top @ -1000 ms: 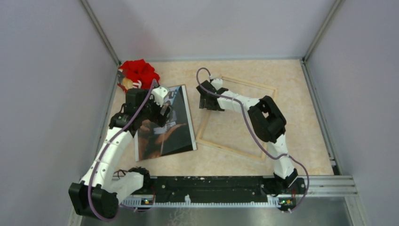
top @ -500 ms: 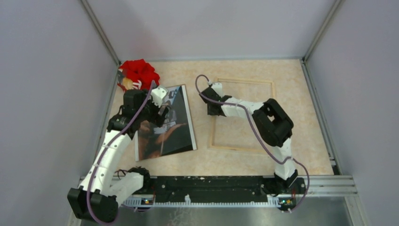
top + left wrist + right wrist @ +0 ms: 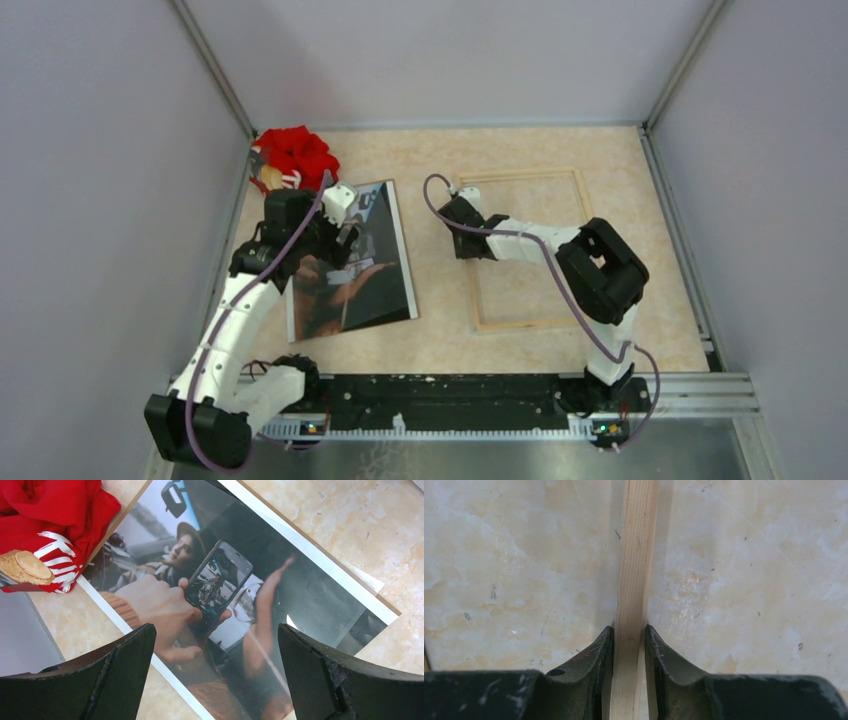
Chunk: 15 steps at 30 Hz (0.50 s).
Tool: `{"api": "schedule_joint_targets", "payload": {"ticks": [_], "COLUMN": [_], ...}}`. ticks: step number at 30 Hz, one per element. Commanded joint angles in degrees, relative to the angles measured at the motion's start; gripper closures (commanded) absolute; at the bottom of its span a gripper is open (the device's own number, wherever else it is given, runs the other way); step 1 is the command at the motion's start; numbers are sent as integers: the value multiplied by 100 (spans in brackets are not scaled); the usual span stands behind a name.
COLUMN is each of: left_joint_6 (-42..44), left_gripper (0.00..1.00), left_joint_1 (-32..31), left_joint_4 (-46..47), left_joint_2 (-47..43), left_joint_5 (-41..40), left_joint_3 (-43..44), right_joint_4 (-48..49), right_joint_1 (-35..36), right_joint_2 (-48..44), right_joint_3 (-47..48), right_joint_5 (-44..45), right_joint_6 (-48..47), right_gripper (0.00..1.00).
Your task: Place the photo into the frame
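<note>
The photo [image 3: 350, 275] lies flat on the left of the table, dark glossy image up, and fills the left wrist view [image 3: 225, 590]. My left gripper [image 3: 345, 232] hovers over its upper part, jaws wide open [image 3: 215, 630] with nothing between them. The frame [image 3: 585, 240] lies wood side up on the right, standing roughly upright in the top view. My right gripper [image 3: 466, 238] is shut on its left rail. In the right wrist view the wooden rail [image 3: 636, 570] runs straight between the two fingers [image 3: 599, 655], which press on both its sides [image 3: 629, 630].
A red cloth bundle [image 3: 295, 150] sits in the back left corner, just beyond the photo's top edge [image 3: 45, 510]. Grey walls close in on the table's left, back and right. The arms' base rail [image 3: 450, 395] runs along the near edge.
The right gripper closed on the frame's left rail and swung the frame from a skewed lie to upright, shifting it right. The left gripper has hardly moved.
</note>
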Motion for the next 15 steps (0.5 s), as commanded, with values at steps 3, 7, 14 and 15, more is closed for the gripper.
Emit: {"api": "schedule_joint_targets", "payload": {"ticks": [3, 7, 14, 15], "left_joint_6": [51, 193, 653, 760], "left_gripper": [1, 2, 2, 1], "left_joint_1": [28, 83, 707, 826], "left_joint_4": [-200, -117, 329, 394], "left_joint_2": [112, 241, 1007, 1107], "left_joint_5": [-92, -335, -815, -908], "left_joint_3": [201, 49, -277, -290], "right_joint_4": [-115, -243, -440, -448], "right_joint_1": [-208, -213, -265, -253], "right_joint_2": [114, 3, -947, -1105], "right_joint_3": [139, 166, 363, 401], "right_joint_5": [-324, -263, -718, -890], "right_joint_6": [-485, -651, -273, -188], "right_gripper": [97, 82, 30, 28]}}
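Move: The left hand hangs open with the photo's middle about 4 cm ahead, level sideways and roughly 18 cm below it; the red cloth lies some 22 cm ahead, 10 cm left and 16 cm below. The right hand still grips the frame's left bar, the frame's middle about 11 cm right, 2 cm ahead and 2 cm below; the photo's middle is about 22 cm left, level fore and aft, 2 cm below. Right fingers open around the frame's left bar; left hand sinks about 5 cm and leftward towards the photo. ##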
